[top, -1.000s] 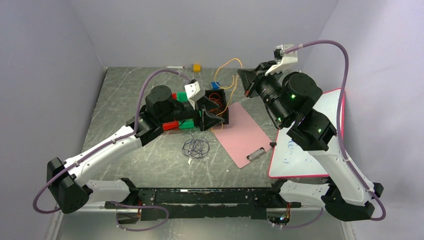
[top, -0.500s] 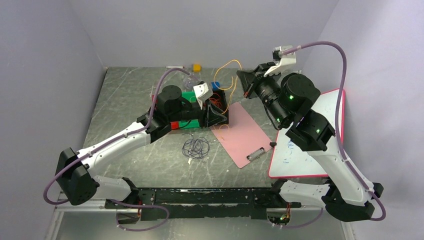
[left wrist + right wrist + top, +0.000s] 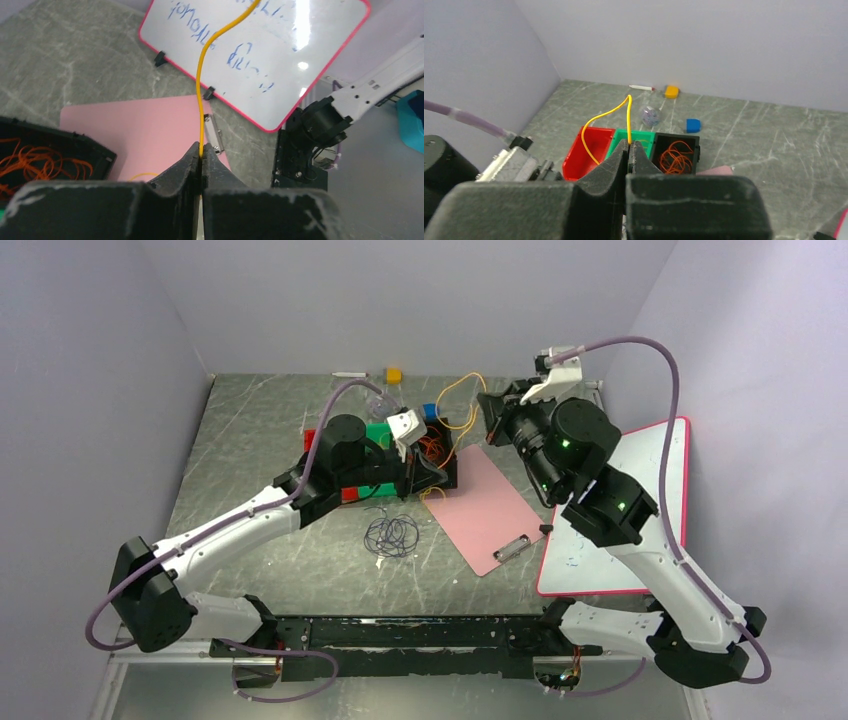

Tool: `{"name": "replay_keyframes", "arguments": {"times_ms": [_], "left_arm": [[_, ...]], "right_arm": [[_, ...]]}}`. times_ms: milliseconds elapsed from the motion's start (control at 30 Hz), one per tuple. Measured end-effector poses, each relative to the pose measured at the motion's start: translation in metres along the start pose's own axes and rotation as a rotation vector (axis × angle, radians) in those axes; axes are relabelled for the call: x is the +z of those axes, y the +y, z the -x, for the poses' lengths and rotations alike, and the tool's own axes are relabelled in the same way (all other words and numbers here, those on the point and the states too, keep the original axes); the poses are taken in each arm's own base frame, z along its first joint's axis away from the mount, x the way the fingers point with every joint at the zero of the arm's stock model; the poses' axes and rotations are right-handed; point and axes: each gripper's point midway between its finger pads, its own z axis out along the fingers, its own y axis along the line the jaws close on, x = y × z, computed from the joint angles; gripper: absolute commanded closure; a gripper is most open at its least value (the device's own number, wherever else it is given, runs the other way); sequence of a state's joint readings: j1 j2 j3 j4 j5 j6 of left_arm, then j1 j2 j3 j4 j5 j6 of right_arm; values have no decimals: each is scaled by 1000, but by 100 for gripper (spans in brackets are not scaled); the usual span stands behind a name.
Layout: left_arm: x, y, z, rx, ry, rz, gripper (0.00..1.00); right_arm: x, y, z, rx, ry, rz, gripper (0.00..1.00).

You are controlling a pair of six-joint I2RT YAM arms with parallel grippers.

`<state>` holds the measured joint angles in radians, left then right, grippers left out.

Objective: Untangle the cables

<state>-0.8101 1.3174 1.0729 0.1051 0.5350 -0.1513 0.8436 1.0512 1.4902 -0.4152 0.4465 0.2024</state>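
A single yellow cable (image 3: 468, 376) runs between both grippers. My left gripper (image 3: 436, 476) is shut on its lower stretch beside the black bin (image 3: 449, 472); in the left wrist view the yellow cable (image 3: 200, 90) rises straight out of the closed tips (image 3: 201, 156). My right gripper (image 3: 489, 412) holds the other end higher up, and the right wrist view shows the yellow cable (image 3: 599, 117) arcing out of its closed tips (image 3: 629, 142). Orange cables (image 3: 676, 155) lie coiled inside the black bin. A dark purple-blue bundle of cables (image 3: 390, 535) rests on the table.
A red bin (image 3: 589, 150) and a green bin (image 3: 644, 136) adjoin the black one. A pink clipboard (image 3: 485, 505) and a whiteboard (image 3: 620, 510) lie to the right. A yellow block (image 3: 394, 374), a blue block (image 3: 693, 125), a clear ball (image 3: 650, 116) and a pen (image 3: 641, 87) sit near the back wall.
My left gripper has moved down beside the black bin and closed on the yellow cable. The right arm has dropped slightly, lowering the cable's arc.
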Motion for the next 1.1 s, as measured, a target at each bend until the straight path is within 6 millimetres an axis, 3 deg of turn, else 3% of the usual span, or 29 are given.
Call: {"name": "replay_keyframes", "arguments": {"times_ms": [133,233,367,533,667,833,967,1100], "left_arm": [[-7,16,-3,-8,27,107,93],[-15,26,11,1,24,165,93],[-33,44,59,33,-38,235,93],[-61,57,122,90,-133,304,93],[-82,72,153,111,-182,359,93],[-88,100,155,91,-171,417,93],[-79,127,137,51,-121,443,93],[-72,150,117,16,-75,466,93]], "right_arm": [[5,-8,-22,-22,37,-38,94],[10,-12,-50,-42,90,-57,90],[14,-16,-90,-53,166,-69,85],[17,-18,-134,-53,253,-71,67],[18,-19,-141,-47,267,-80,56],[12,-23,-131,-33,234,-93,52],[6,-27,-127,-24,219,-102,52],[4,-31,-136,-19,231,-111,52]]}}
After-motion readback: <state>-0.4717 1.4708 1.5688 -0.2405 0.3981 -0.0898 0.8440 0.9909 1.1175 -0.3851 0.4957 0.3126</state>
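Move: From the left hand, which holds the yellow cable, the green bin lies some 25 cm ahead, 14 cm left and 27 cm down. The black bin stands about 26 cm ahead, 1 cm left; the red one about 25 cm ahead, 29 cm left; the dark cable coil 4 cm ahead, 12 cm left. From the right hand, also still pinching the yellow cable, the green bin is about 22 cm ahead, 18 cm left and 44 cm down. The right fingers open about halfway and let go of the yellow cable as the hand sinks some 14 cm, tipping down slightly. The left keeps its pinch and carries the cable forward about 15 cm and 10 cm left towards over the green bin, rising, then dropping partway back, while turning roughly 25 degrees counter-clockwise. ##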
